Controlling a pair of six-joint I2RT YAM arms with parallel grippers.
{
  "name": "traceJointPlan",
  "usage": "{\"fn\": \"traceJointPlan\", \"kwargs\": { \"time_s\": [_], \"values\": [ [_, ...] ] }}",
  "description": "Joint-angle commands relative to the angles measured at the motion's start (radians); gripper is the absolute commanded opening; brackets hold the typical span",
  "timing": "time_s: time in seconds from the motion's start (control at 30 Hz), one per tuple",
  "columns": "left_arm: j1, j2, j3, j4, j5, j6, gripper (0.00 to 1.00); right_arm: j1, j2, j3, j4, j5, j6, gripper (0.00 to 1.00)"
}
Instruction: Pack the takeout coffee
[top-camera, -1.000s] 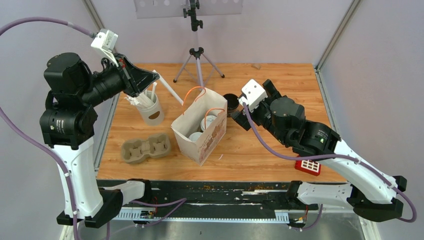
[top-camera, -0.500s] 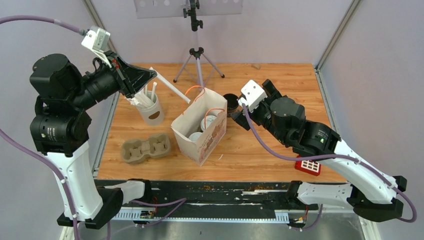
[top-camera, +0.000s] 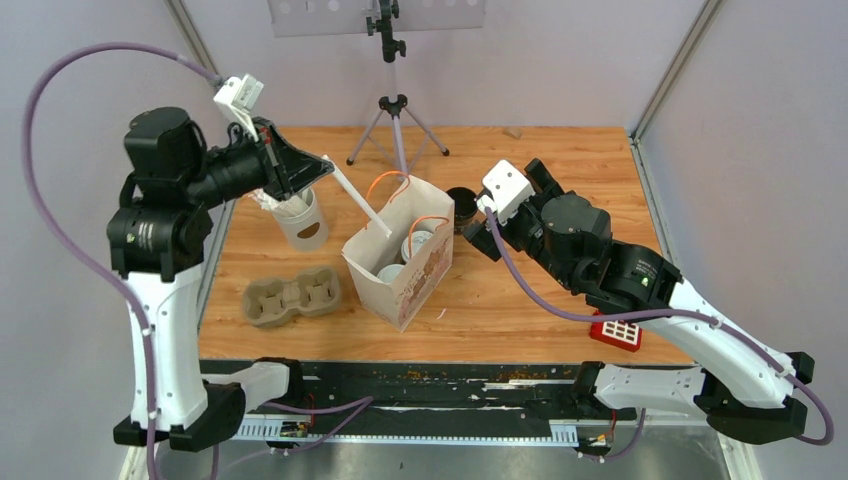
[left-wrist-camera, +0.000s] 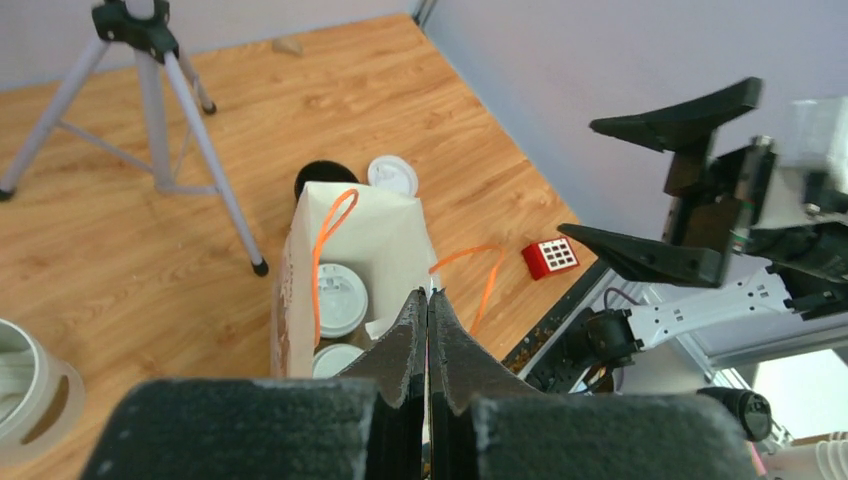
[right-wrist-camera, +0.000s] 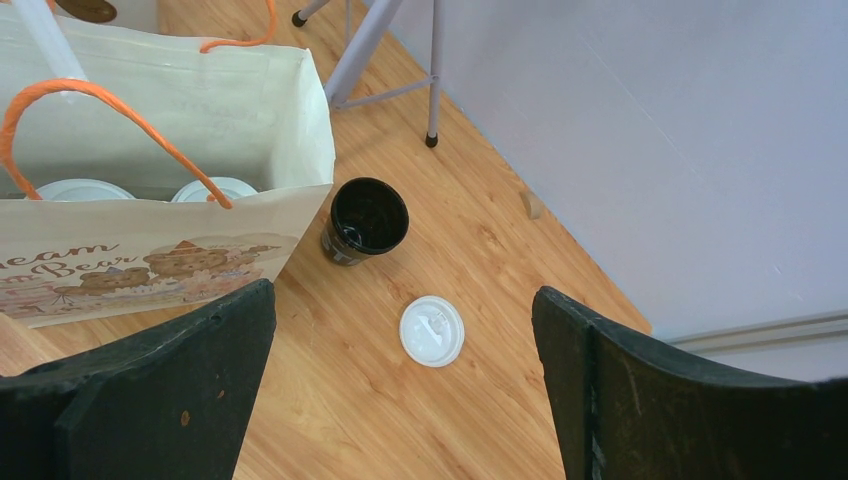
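My left gripper (top-camera: 318, 170) is shut on a thin white straw (top-camera: 358, 198) that slants down to the mouth of the cream paper bag (top-camera: 405, 285). In the left wrist view its jaws (left-wrist-camera: 428, 296) press together above the bag (left-wrist-camera: 385, 225). Two lidded coffee cups (left-wrist-camera: 340, 298) (left-wrist-camera: 335, 358) stand inside it. A third black cup (right-wrist-camera: 367, 218) stands open on the table behind the bag, its white lid (right-wrist-camera: 432, 331) lying loose beside it. My right gripper (right-wrist-camera: 405, 340) hangs open above that lid, holding nothing.
A white cup of straws (top-camera: 300, 220) stands at the back left, and a brown pulp carrier tray (top-camera: 290, 295) lies in front of it. A tripod (top-camera: 396, 130) stands at the back. A red block (top-camera: 615, 333) sits near the front right edge.
My left arm has swung right and lowered with the straw, whose tip now reaches the bag's mouth. The right arm has not moved.
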Motion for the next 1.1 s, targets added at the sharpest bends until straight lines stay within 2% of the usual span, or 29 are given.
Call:
{"fn": "traceJointPlan", "kwargs": {
  "time_s": [0.0, 0.13, 0.37, 0.6, 0.67, 0.77, 0.83, 0.87, 0.9, 1.07],
  "values": [
    [0.004, 0.065, -0.038, 0.066, -0.013, -0.017, 0.0, -0.003, -0.016, 0.019, 0.025, -0.007, 0.012, 1.0],
    [-0.017, 0.151, 0.006, -0.013, -0.008, 0.01, 0.0, -0.003, -0.023, 0.015, 0.021, -0.009, 0.019, 1.0],
    [-0.126, 0.291, 0.118, -0.208, -0.104, 0.079, 0.0, -0.003, -0.041, -0.006, 0.019, 0.01, 0.016, 1.0],
    [-0.249, 0.364, 0.153, -0.207, -0.112, 0.081, 0.01, -0.003, -0.047, -0.026, 0.034, 0.017, 0.013, 1.0],
    [-0.274, 0.386, 0.17, -0.229, -0.122, 0.093, 0.12, -0.002, -0.048, -0.029, 0.039, 0.019, 0.005, 1.0],
    [-0.277, 0.406, 0.228, -0.242, -0.148, 0.1, 0.42, -0.002, -0.053, -0.031, 0.042, 0.024, -0.004, 1.0],
    [-0.277, 0.418, 0.295, -0.244, -0.237, 0.098, 0.6, -0.003, -0.056, -0.038, 0.045, 0.027, -0.007, 1.0],
    [-0.276, 0.421, 0.32, -0.239, -0.288, 0.096, 0.92, -0.002, -0.059, -0.04, 0.047, 0.027, -0.008, 1.0],
    [-0.276, 0.419, 0.336, -0.223, -0.339, 0.089, 0.99, -0.003, -0.06, -0.044, 0.05, 0.025, -0.007, 1.0],
    [-0.253, 0.362, 0.267, -0.117, -0.613, 0.022, 1.0, -0.003, -0.068, -0.049, 0.049, 0.029, -0.008, 1.0]
  ]
}}
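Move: The left hand holds a white straw high up. The paper bag with the lidded cups stands about 4 cm ahead of it, 8 cm to its right and 38 cm below. The black cup is some 14 cm beyond the bag and 12 cm to the right of it; the straw holder stands around 12 cm ahead of the hand and 16 cm to its left. From the idle right hand the bag is about 3 cm ahead and 18 cm left. Down and forward goes the left hand, some 8 cm each way, tipping its fingers down about 20 degrees, then right about 7 cm over the bag while still sinking slightly, the straw held and angled towards the bag's mouth. There the fingers spread wide and let go of the straw, and the hand pulls off forward, a little left and up, swinging back counter-clockwise. ##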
